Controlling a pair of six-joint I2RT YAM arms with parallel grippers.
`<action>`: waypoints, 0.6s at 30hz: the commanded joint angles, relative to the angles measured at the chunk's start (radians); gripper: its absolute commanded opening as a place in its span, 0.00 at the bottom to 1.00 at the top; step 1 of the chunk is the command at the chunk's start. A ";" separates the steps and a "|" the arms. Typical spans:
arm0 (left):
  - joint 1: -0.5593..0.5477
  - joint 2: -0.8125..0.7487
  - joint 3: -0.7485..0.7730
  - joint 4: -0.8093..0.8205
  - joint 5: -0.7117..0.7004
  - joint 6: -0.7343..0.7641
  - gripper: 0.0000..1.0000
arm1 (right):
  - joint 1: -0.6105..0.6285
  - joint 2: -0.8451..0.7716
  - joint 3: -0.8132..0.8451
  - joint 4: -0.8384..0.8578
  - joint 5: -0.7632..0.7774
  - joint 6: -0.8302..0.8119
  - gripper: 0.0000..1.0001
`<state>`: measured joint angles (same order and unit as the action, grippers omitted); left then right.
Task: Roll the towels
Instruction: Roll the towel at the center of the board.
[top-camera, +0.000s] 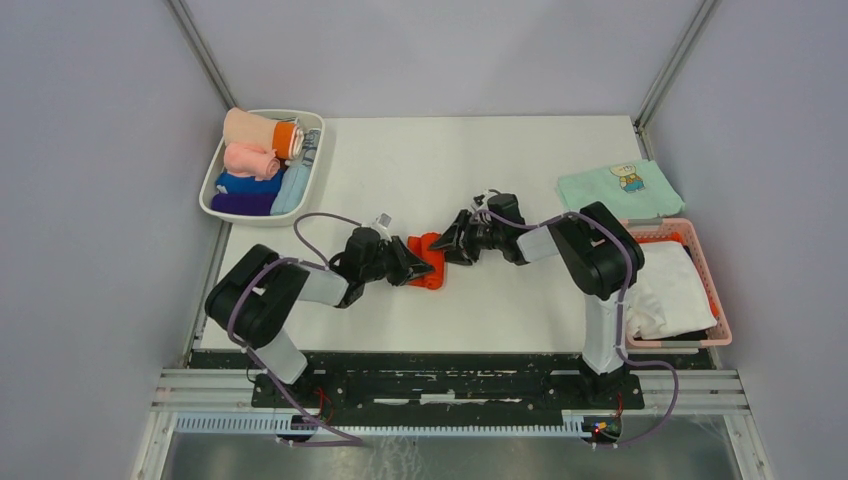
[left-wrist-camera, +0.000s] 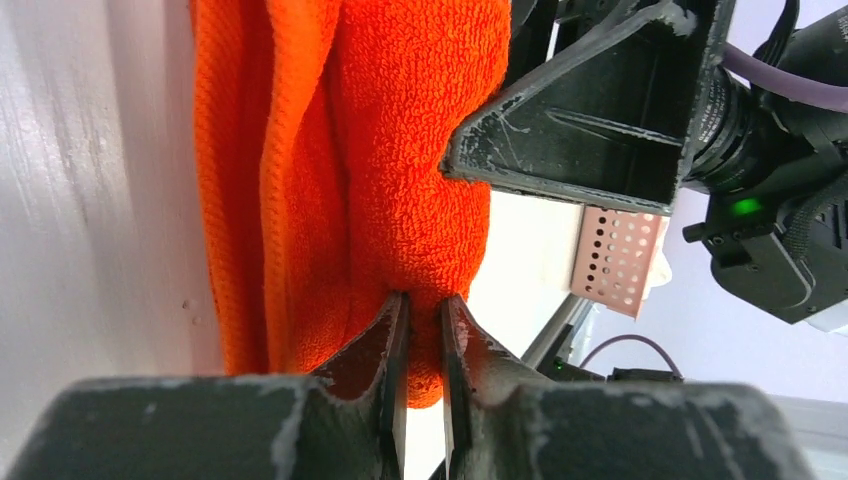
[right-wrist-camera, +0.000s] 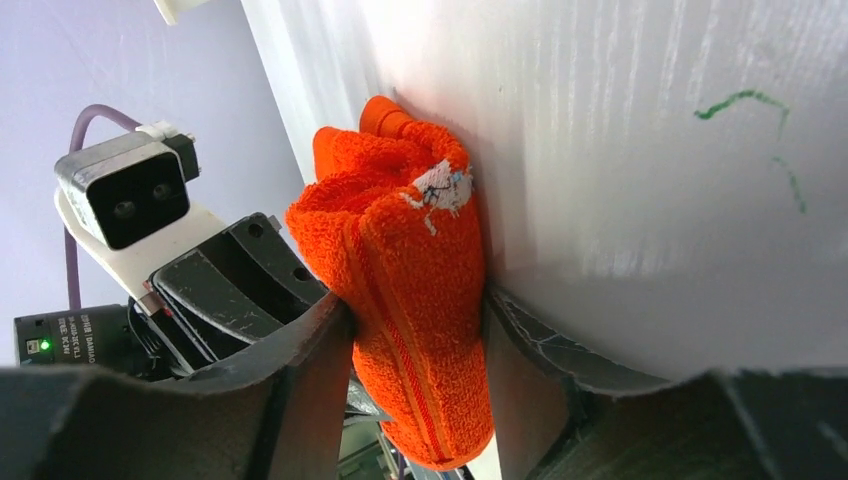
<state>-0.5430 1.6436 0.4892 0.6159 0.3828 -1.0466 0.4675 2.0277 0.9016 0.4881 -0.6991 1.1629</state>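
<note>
A red-orange towel (top-camera: 430, 262), partly rolled into a thick bundle, lies on the white table (top-camera: 440, 160) between my two grippers. My left gripper (top-camera: 412, 268) meets it from the left. In the left wrist view that gripper (left-wrist-camera: 424, 305) is shut on a thin fold at the towel's (left-wrist-camera: 400, 150) near end. My right gripper (top-camera: 452, 248) comes in from the right. In the right wrist view it (right-wrist-camera: 415, 320) is closing on the bundle (right-wrist-camera: 410, 260) across its width, with a finger on either side of the cloth and a white label showing on top.
A white bin (top-camera: 212, 190) at the back left holds several rolled cloths in pink, peach, blue and purple. A mint-green cloth (top-camera: 620, 187) lies at the back right. A pink basket (top-camera: 706, 262) with white fabric (top-camera: 665, 290) stands at the right edge.
</note>
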 joint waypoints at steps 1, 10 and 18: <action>0.013 0.059 -0.032 0.070 0.077 -0.088 0.20 | 0.012 0.030 0.021 -0.029 -0.006 -0.052 0.52; -0.042 -0.145 0.074 -0.383 -0.177 0.120 0.43 | 0.055 -0.135 0.120 -0.557 0.272 -0.322 0.38; -0.318 -0.269 0.295 -0.783 -0.732 0.223 0.55 | 0.099 -0.187 0.209 -0.810 0.470 -0.343 0.38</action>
<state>-0.7364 1.4139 0.6708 0.0563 -0.0212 -0.9154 0.5541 1.8748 1.0618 -0.1196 -0.3916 0.8730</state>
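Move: Between the two grippers the half-rolled red towel lies lengthwise fore and aft: its middle is about 2 cm ahead, 1 cm left and 2 cm below the left hand, which still pinches the roll's near part. From the right hand, already straddling the roll farther out, that middle is some 3 cm back, 3 cm left and 1 cm lower. From the left hand, the white bin stands roughly 35 cm left and 22 cm ahead, at similar height. Closing on the roll, the right fingers take it between them and draw it about 2 cm right and somewhat less back, tipping some 20 degrees steeper. The left fingers open and let go of the near part, then the left hand lifts mostly at the end, about 2.5 cm up and 1 cm back, its fingers tipping farther down. ##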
